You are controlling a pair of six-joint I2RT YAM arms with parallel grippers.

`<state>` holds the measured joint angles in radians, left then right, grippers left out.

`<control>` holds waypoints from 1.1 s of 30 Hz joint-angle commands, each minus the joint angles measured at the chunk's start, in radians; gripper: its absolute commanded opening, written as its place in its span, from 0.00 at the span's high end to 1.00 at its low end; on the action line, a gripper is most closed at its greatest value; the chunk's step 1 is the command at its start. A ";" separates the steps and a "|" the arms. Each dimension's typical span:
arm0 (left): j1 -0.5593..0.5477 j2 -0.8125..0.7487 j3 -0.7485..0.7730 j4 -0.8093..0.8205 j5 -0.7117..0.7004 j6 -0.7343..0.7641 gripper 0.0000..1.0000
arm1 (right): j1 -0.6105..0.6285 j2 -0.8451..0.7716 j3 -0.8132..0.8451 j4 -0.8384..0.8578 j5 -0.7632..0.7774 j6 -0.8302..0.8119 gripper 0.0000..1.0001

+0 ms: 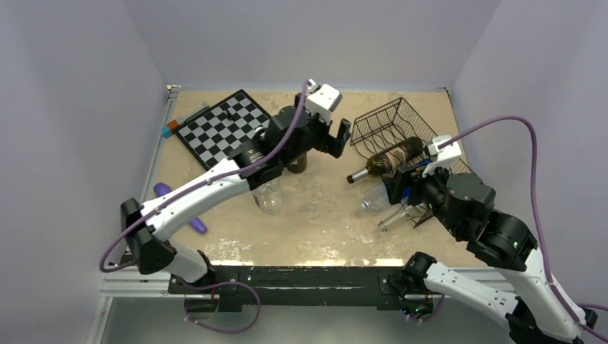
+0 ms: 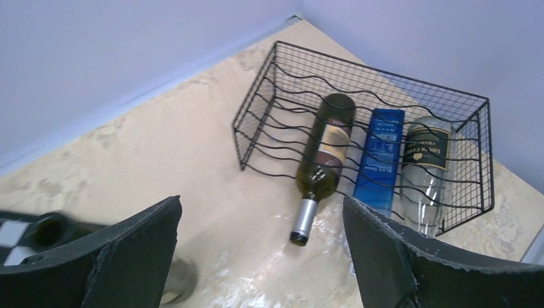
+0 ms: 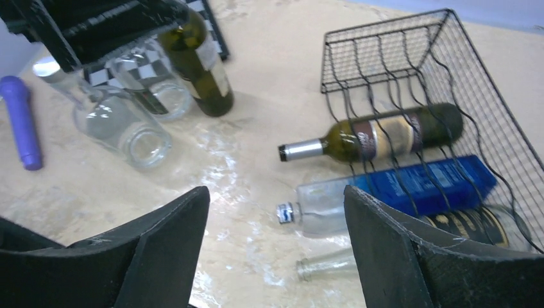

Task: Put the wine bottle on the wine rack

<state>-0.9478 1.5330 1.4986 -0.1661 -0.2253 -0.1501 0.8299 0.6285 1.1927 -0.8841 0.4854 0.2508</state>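
The black wire wine rack point(image 1: 383, 118) sits at the back right of the table. A dark green wine bottle point(image 1: 387, 159) with a tan label lies in its wavy wires, silver-capped neck poking out toward the table's middle. Seen in the left wrist view, this bottle point(image 2: 324, 154) is in the rack point(image 2: 378, 69) ahead of my left gripper point(image 2: 260, 256), which is open, empty and well short of it. My right gripper point(image 3: 276, 250) is open and empty above the table, near the rack's point(image 3: 497, 115) front, with the bottle point(image 3: 378, 135) beyond it.
A blue-labelled clear bottle point(image 3: 398, 192) and another clear bottle point(image 3: 475, 224) lie in the rack beside the wine bottle. A second green bottle point(image 3: 199, 61) and clear glass jars point(image 3: 122, 122) stand under my left arm. A chessboard point(image 1: 222, 125) and a purple object point(image 1: 179, 208) lie left.
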 commanded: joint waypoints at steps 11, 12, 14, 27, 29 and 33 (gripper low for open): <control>0.277 -0.174 0.001 -0.363 0.031 -0.124 0.09 | -0.002 0.173 0.016 0.247 -0.206 0.007 0.19; 0.292 -0.159 0.008 -0.369 0.049 -0.122 0.11 | -0.002 0.174 0.007 0.249 -0.206 0.015 0.19; 0.328 -0.126 0.016 -0.370 0.070 -0.126 0.14 | -0.002 0.171 -0.005 0.247 -0.201 0.030 0.19; 0.388 0.037 0.059 -0.231 0.206 0.008 0.27 | -0.003 0.144 -0.043 0.214 -0.147 0.077 0.19; 0.388 0.047 0.057 -0.211 0.220 0.015 0.28 | -0.002 0.148 -0.041 0.211 -0.142 0.073 0.19; 0.389 0.068 0.062 -0.193 0.248 0.022 0.37 | -0.002 0.158 -0.034 0.208 -0.136 0.069 0.20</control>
<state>-0.5678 1.5959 1.5127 -0.4374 -0.0292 -0.1604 0.8299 0.7834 1.1530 -0.6888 0.3218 0.3065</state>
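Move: For the left hand the standing wine bottle is about 9 cm ahead and 12 cm to its left, its middle some 19 cm lower. Level with that bottle, 8 cm to its left, stands a clear bottle, and a second one stands about 12 cm nearer the base than the first. From the right hand the wine bottle is roughly 22 cm ahead, 25 cm left and 19 cm below; a bottle lying in the rack is about 17 cm straight ahead. The left hand, empty and wide open, swings about 14 cm left in a slight rise, then sinks some 11 cm while still going forward towards the wine bottle's neck, the fingers tipping farther down and narrowing by about a third to bracket its mouth without clamping it yet. The right hand shifts about 7 cm left and a little forward, away from the rack and towards the wine bottle, then waits with its fingers still open. ##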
